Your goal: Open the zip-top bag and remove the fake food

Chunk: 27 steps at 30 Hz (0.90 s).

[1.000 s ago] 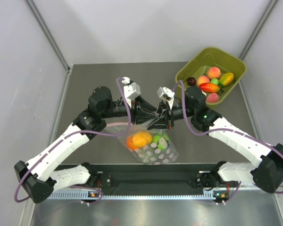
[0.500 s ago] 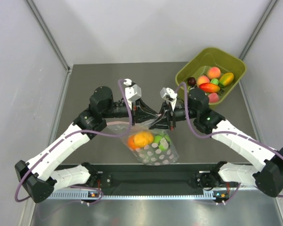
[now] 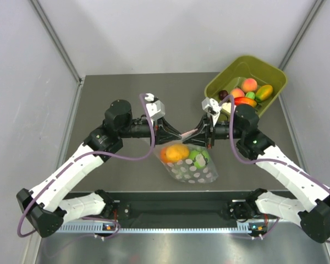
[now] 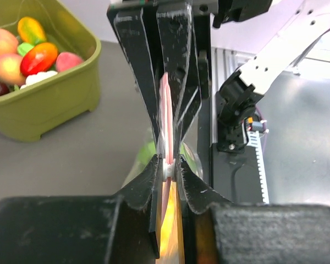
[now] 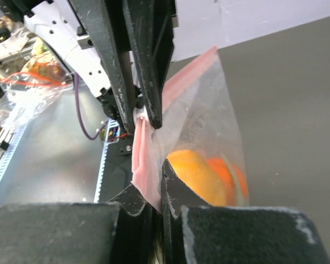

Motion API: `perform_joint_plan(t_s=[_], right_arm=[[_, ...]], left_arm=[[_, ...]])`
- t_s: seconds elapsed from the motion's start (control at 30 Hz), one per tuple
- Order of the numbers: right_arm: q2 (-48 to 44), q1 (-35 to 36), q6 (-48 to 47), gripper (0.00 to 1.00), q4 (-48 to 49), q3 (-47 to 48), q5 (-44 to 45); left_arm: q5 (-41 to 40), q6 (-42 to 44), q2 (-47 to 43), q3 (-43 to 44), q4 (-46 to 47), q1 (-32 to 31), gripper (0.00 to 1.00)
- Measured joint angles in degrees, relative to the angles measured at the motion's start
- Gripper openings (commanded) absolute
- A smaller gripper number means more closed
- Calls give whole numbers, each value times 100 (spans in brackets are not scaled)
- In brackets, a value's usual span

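The clear zip-top bag [image 3: 192,165] hangs in the air between my two grippers, its pink zip strip [image 3: 188,133] stretched between them. Inside it lie the fake food pieces: a yellow-orange fruit [image 3: 177,152], an orange one behind it, and a bright green one [image 3: 198,159]. My left gripper [image 3: 175,133] is shut on the white slider of the pink strip [image 4: 168,168]. My right gripper [image 3: 200,136] is shut on the other end of the pink strip [image 5: 144,170]; the yellow-orange fruit [image 5: 195,175] shows through the bag [image 5: 209,110] beside its fingers.
An olive-green tub [image 3: 275,74] with several toy fruits stands at the back right, just behind my right wrist; it also shows in the left wrist view [image 4: 55,96]. The arm bases and a black rail [image 3: 176,209] lie along the near edge.
My right gripper has carried the bag to the right and slightly back. My right gripper has pulled away from the left, so the pink strip now spans a wider gap.
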Motion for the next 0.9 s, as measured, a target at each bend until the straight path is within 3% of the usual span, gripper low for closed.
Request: perform_joint_plan(t_s=[0.5,0.9], right_arm=[[-409,-763,350,0,125,-153,72],[-170,-1182,750,0,608,-160,234]], left_arm=[[-649,470,-356,0,-595,15,0],[-1073,549,-1016,-249,-1032,22,0]])
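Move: My left fingers already grip the zip slider, and the zip's left end lies about 10 cm to their left and 1 cm back. The yellow food hangs in the bag about 8 cm below them and 2 cm back, with the green food some 6 cm to the right, 3 cm back and 10 cm down. The slider sits about 3 cm left of my right hand, 1 cm ahead and 1 cm higher; the bin stands roughly 22 cm to its right, 25 cm ahead and 24 cm lower. I pull the bag's zip between my two hands, keeping both grips: my right hand carries the pinched mouth edge about 5 cm forward and 4 cm right towards the bin, turning clockwise some 15 degrees. Meanwhile my left hand draws the slider about 4 cm left, away from the right hand, slowly at first, turning roughly 10 degrees counter-clockwise. ##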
